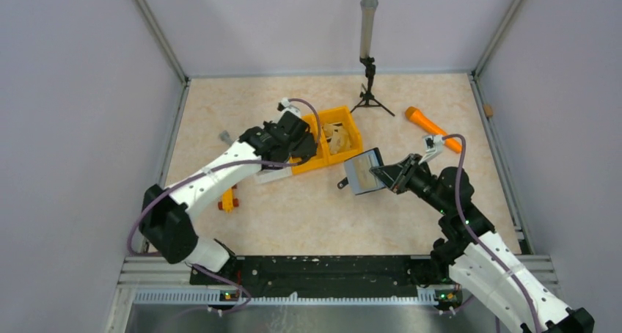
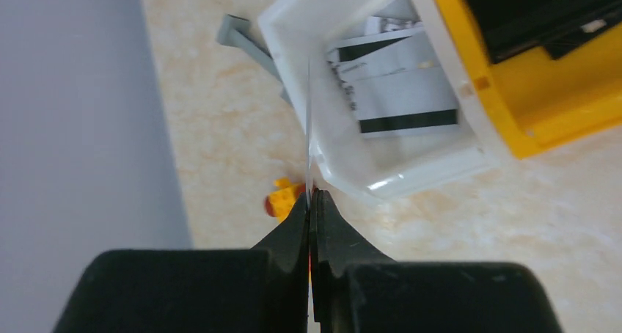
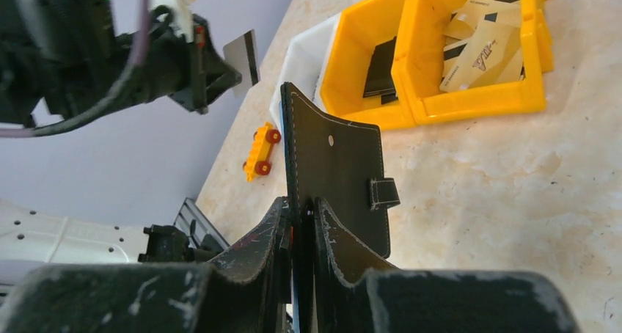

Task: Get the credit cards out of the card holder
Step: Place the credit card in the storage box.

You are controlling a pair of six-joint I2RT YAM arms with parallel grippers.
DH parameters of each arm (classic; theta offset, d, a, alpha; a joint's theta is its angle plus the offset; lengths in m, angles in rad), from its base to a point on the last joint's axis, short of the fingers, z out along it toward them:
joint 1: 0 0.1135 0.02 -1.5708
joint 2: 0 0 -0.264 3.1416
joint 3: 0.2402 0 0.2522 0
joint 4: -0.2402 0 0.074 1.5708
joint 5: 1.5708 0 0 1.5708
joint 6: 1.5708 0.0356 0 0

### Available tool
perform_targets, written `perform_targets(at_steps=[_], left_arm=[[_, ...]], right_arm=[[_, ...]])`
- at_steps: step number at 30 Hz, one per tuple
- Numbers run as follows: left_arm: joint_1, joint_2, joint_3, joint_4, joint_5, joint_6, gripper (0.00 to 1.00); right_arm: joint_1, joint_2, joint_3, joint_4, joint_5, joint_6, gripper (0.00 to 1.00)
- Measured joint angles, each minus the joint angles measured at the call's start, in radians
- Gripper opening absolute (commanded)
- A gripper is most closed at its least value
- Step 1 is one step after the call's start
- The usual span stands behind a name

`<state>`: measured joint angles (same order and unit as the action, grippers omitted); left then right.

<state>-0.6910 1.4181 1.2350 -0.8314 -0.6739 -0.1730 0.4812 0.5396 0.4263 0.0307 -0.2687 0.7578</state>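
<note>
The card holder [image 1: 363,172], black with a pale lining, hangs open above the table's middle. My right gripper [image 1: 392,175] is shut on its edge. In the right wrist view its black outer face [image 3: 337,172] and short strap stand upright between the right gripper's [image 3: 302,205] fingers. My left gripper [image 2: 311,195] is shut on a thin credit card [image 2: 308,113] seen edge-on, above the near corner of a white tray [image 2: 440,160]. That card [image 3: 242,53] looks silvery with a black stripe. More striped cards [image 2: 400,91] lie in the tray.
A yellow two-part bin [image 1: 345,120] sits beside the white tray, with pale cards [image 3: 484,39] in one half and a black flat item [image 3: 381,69] in the other. A yellow toy car [image 1: 229,199], a grey bit [image 1: 224,136], an orange tube [image 1: 433,127] and a tripod stand [image 1: 369,76] surround them.
</note>
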Motion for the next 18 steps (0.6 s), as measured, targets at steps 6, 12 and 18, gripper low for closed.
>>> perform_targets(at_steps=[6, 12, 18], left_arm=[[-0.004, 0.193, 0.051, 0.021, -0.161, 0.222, 0.00], [-0.005, 0.207, -0.011, 0.195, -0.178, 0.468, 0.00], [0.012, 0.214, -0.046, 0.297, -0.169, 0.611, 0.00]], right_arm=[[0.000, 0.006, 0.002, -0.003, -0.001, -0.006, 0.00], [0.000, -0.009, 0.029, -0.035, 0.000, -0.018, 0.00], [0.000, -0.063, 0.044, -0.088, 0.022, -0.039, 0.00]])
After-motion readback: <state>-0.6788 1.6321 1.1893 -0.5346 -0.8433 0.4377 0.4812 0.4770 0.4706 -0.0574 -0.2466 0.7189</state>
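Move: The silver credit card is already pinched in my left hand. The middle of the white storage box lies about 5 cm ahead of that hand, 2 cm left and 16 cm below. The yellow compartment with the black cards is some 9 cm to my left hand's right and 5 cm ahead; the grey tool is about 13 cm left, 7 cm ahead. From my right hand, the white box is roughly 33 cm left, 14 cm ahead and 20 cm down. I carry the card forward about 5.5 cm with my left hand, sinking some 2.5 cm towards the white storage box and slowing as I go. Meanwhile I roll that hand about 30 degrees, left side up, and swing it some 15 degrees clockwise, fingers kept shut on the card. My right hand keeps hold of the card holder, easing up a little late on. ##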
